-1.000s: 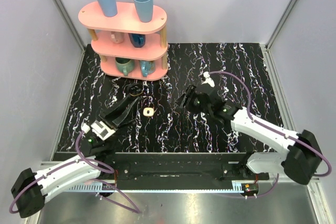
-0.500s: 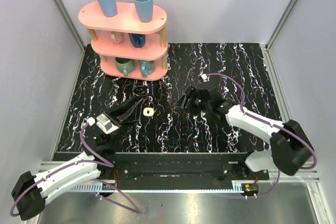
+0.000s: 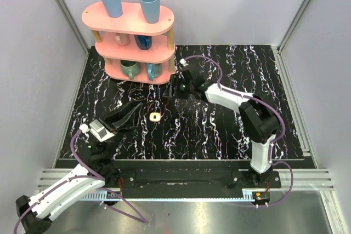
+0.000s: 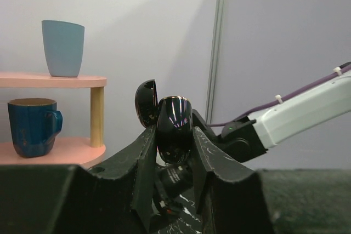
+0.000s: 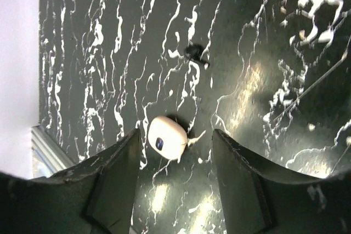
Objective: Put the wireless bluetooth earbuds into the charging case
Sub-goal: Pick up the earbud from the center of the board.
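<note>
My left gripper [image 3: 138,98] is shut on the charging case [image 3: 141,95], a glossy black clamshell. In the left wrist view the case [image 4: 174,127] stands between the fingers with its lid [image 4: 146,102] swung open to the left. One cream-white earbud [image 3: 155,116] lies on the black marbled table, right of the left gripper. My right gripper [image 3: 174,88] hangs open over the table near the shelf. In the right wrist view the earbud [image 5: 167,137] shows below, between the spread fingers of that gripper [image 5: 175,138], closer to the left finger and untouched.
A pink three-tier shelf [image 3: 134,42] with cups and mugs stands at the back left, just behind both grippers. The left wrist view shows its blue cup [image 4: 63,47] and dark-blue mug [image 4: 33,126]. The right arm [image 4: 296,119] reaches in from the right.
The right arm has swung left and back across the table towards the shelf, its jaws a little wider. The left gripper keeps hold of the case in almost the same place.
</note>
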`<state>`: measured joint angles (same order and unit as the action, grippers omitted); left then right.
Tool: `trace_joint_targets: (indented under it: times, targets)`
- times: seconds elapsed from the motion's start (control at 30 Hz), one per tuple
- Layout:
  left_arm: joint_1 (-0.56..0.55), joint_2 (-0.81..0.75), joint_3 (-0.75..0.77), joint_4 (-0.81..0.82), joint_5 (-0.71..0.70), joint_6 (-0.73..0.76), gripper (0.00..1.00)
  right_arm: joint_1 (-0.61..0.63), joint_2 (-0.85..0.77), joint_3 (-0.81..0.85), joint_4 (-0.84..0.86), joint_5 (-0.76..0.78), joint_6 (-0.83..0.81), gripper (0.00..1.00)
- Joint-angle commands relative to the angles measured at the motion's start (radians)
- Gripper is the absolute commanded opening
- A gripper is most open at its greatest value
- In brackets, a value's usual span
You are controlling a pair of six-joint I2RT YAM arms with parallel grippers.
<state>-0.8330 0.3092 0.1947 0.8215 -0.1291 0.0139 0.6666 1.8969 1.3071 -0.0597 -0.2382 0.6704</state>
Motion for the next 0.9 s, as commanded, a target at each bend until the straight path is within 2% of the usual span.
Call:
trace_joint_targets:
  times: [0.0,0.17,0.3,0.47,0.87]
  targets:
    - [0.005,-0.038,0.04,-0.079,-0.007,0.015,0.0,-0.001,0.117,0.171,-0.127,-0.009,-0.13,0.61]
    - [0.006,-0.058,0.045,-0.108,-0.007,0.026,0.0,0.014,0.253,0.319,-0.21,-0.03,-0.225,0.6]
    - [0.005,-0.081,0.043,-0.13,-0.013,0.034,0.0,0.05,0.317,0.414,-0.288,0.066,-0.319,0.6]
    - [0.006,-0.123,0.038,-0.151,-0.024,0.037,0.0,0.063,0.396,0.538,-0.356,0.095,-0.377,0.6]
    - [0.006,-0.174,0.025,-0.194,-0.047,0.041,0.0,0.108,0.514,0.702,-0.446,0.177,-0.476,0.61]
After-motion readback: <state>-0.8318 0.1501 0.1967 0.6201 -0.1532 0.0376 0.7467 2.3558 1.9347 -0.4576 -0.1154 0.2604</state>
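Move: The black earbud lies on the table about 7 cm ahead of my right hand, 8 cm to its left and some 10 cm below. Nearer my base, the white block sits roughly 3 cm back and 7 cm left of that hand. The pink shelf's lowest board is farther out, about 24 cm ahead and 19 cm left. From my raised left hand the earbud is about 25 cm straight ahead and 35 cm below. I bring my open right hand down towards the black earbud: first a short glide forward and left, then a drop of about 7 cm, then a little farther forward and left. My wrist turns some 30 degrees as I go, bringing the still-open fingers steeper over the table. My left hand keeps the open charging case gripped and hardly shifts. ##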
